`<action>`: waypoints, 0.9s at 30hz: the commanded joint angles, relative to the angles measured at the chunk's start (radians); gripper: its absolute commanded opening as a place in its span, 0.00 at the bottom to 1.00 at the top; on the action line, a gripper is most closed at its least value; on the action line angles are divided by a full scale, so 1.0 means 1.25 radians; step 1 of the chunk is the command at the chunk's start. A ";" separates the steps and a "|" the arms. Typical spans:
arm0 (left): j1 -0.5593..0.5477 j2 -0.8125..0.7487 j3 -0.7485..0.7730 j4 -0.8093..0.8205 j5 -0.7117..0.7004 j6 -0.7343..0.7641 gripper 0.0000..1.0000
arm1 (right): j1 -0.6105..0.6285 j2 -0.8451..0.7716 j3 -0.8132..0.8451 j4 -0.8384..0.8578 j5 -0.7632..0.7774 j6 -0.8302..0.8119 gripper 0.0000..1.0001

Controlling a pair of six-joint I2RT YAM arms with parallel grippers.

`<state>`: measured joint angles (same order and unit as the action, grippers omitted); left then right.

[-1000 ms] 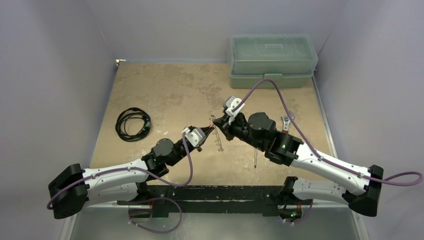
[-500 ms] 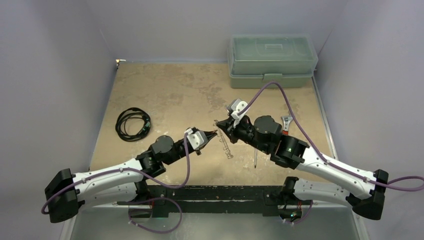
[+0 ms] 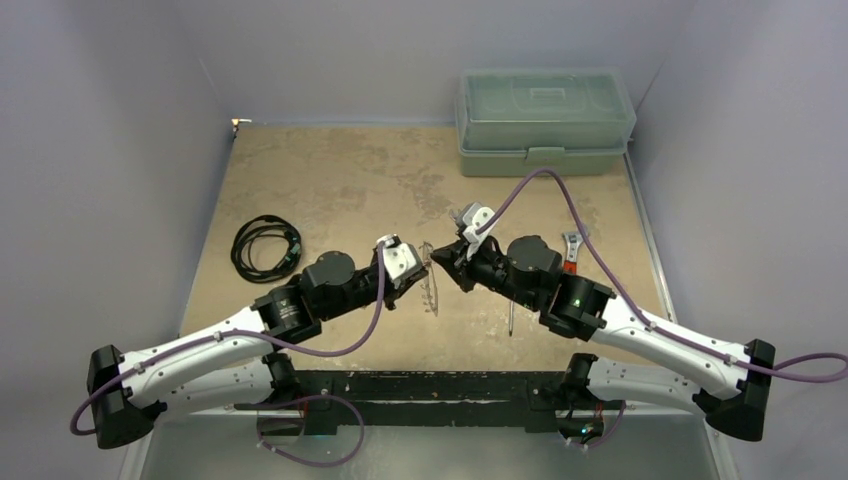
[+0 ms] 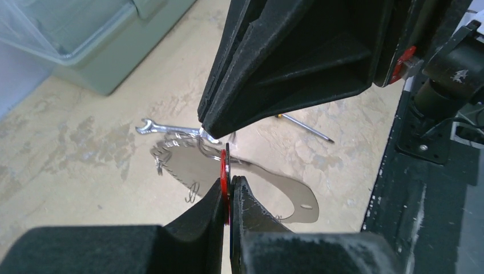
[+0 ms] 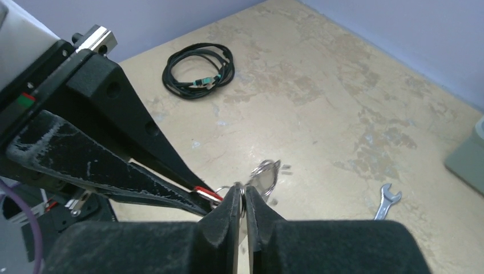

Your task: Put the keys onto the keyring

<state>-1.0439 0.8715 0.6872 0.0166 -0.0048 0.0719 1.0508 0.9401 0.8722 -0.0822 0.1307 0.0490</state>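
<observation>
My left gripper (image 4: 228, 182) is shut on the red-tagged key (image 4: 224, 171), which stands edge-on between its pads. My right gripper (image 5: 244, 197) is shut on the thin silvery keyring (image 5: 242, 191), and a flat grey plate with small wire rings dangles blurred beyond it. From above, the left gripper (image 3: 419, 265) and the right gripper (image 3: 443, 262) meet tip to tip above the table's middle. The keyring (image 3: 431, 290) hangs below them with small wire rings along it. The red tag (image 5: 206, 194) sits right beside the ring. I cannot tell whether the key is threaded on it.
A coiled black cable (image 3: 265, 248) lies at the left. A closed green plastic box (image 3: 545, 120) stands at the back right. A small open-ended spanner (image 3: 572, 245) and a thin screwdriver (image 3: 511, 315) lie by the right arm.
The left arm has turned, keeping its tip against the right gripper. The meeting point dropped slightly, and the hanging keyring has swung a little to the left.
</observation>
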 commanded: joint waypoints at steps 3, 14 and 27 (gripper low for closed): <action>-0.006 0.017 0.119 -0.190 -0.032 -0.117 0.00 | -0.006 -0.016 -0.008 0.037 0.007 0.015 0.26; -0.005 0.146 0.294 -0.436 -0.172 -0.267 0.00 | -0.006 -0.074 -0.046 0.023 0.038 0.020 0.66; -0.006 0.018 0.182 -0.346 -0.113 -0.106 0.00 | -0.011 -0.085 -0.148 0.134 -0.031 -0.033 0.80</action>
<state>-1.0477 0.9962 0.9844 -0.5331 -0.1925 -0.1871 1.0458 0.8436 0.7052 -0.0128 0.1257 0.0574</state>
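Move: The keyring hangs between the hands; its middle lies about 6 cm below the right fingertips, roughly 1 cm back and 1 cm to their left. The keys, in the left fingers, are about 2 cm back and 2 cm left of the right fingertips, at much the same height. On the table some 22 cm below, the wrench is about 17 cm ahead and 8 cm right. From the left hand, the keyring's middle is 1 cm ahead, 1 cm right and 6 cm down. Opening from nearly shut to about three-quarters wide, the right fingers let go of the keyring; that hand eases slightly right, then drops about 3.5 cm beside the left one. The left hand keeps its pinch on the keys, tips its fingers down and turns counter-clockwise, some 30 degrees in all at most, sinking slightly and drawing left, away from the right hand. ##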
